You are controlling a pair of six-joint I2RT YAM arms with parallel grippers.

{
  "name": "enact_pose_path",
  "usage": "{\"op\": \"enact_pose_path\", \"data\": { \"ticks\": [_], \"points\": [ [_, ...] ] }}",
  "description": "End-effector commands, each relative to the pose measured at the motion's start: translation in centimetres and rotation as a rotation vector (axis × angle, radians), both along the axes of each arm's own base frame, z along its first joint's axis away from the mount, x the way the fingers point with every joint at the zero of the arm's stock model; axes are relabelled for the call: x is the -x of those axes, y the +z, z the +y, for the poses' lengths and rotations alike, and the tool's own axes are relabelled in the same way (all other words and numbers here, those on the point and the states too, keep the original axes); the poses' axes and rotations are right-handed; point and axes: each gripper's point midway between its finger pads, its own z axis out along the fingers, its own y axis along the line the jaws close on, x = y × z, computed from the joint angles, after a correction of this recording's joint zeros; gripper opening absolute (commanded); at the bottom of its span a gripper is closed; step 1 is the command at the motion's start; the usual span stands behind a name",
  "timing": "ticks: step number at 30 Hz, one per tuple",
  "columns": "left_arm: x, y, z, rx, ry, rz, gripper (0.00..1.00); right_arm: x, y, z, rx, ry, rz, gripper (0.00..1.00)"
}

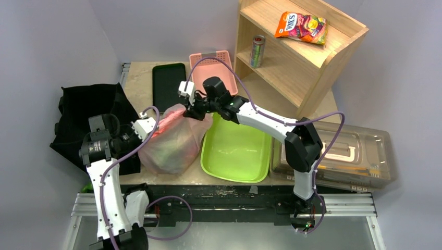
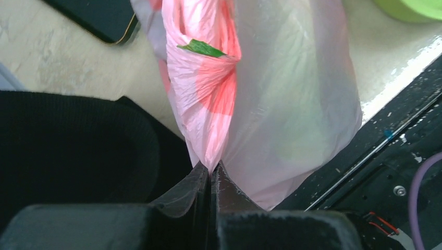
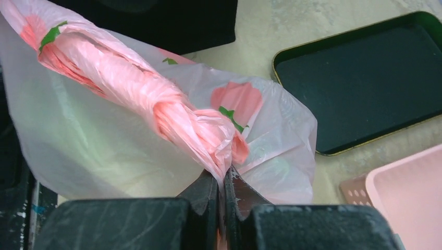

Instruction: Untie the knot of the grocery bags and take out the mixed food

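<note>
The pink grocery bag (image 1: 174,140) stands on the table left of the green tub, bulging, with pale green food dimly showing through its skin. Its knot (image 3: 180,117) is a twisted, bunched pink rope of handle plastic across the bag's top. My left gripper (image 2: 212,167) is shut on a pleated fold of the bag (image 2: 208,104) at its left side. My right gripper (image 3: 224,174) is shut on the bunched end of the knot, at the bag's top right (image 1: 194,110). The mixed food is hidden inside the bag.
A lime green tub (image 1: 237,148) lies right of the bag. Behind are a dark tray (image 1: 168,83) and a pink basket (image 1: 212,65). A black cloth bag (image 1: 86,117) sits left. A wooden shelf (image 1: 297,47) holds a can and snack packet; a clear case (image 1: 339,156) lies right.
</note>
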Motion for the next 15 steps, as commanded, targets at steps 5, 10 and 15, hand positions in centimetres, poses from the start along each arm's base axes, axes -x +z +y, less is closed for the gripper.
{"op": "enact_pose_path", "data": {
  "ticks": [5, 10, 15],
  "points": [
    [0.0, 2.1, 2.3, -0.071, -0.021, -0.041, 0.21, -1.8, 4.3, -1.1, -0.151, -0.112, 0.081, 0.0],
    [-0.8, 7.2, -2.2, 0.114, -0.063, -0.163, 0.7, 1.2, 4.2, 1.4, -0.172, -0.009, 0.194, 0.0],
    [-3.1, 6.9, -3.9, 0.092, -0.089, -0.193, 0.75, 3.0, 3.7, 2.2, -0.168, 0.038, 0.245, 0.0]
  ]
}}
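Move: My left hand grips one pink end of the grocery bag. The bag's knot lies roughly 7 cm ahead and 8 cm to its right, about level. The bag's full belly sits 6 cm to that hand's right and 10 cm below, with the black bag some 20 cm to its left and 3 cm farther out. From my right hand, pinching the other end, the knot is about 5 cm left and 3 cm back, and the dark tray 11 cm ahead, 7 cm left, well below. I draw my left hand about 2 cm further left, away from the right one, then open it wide to let the pink end go. I lift it about 6 cm while it swings some 5 cm back to the right, over the loose end. My right hand stays shut on its side by the knot, rolling just over 10 degrees and easing slightly back. ##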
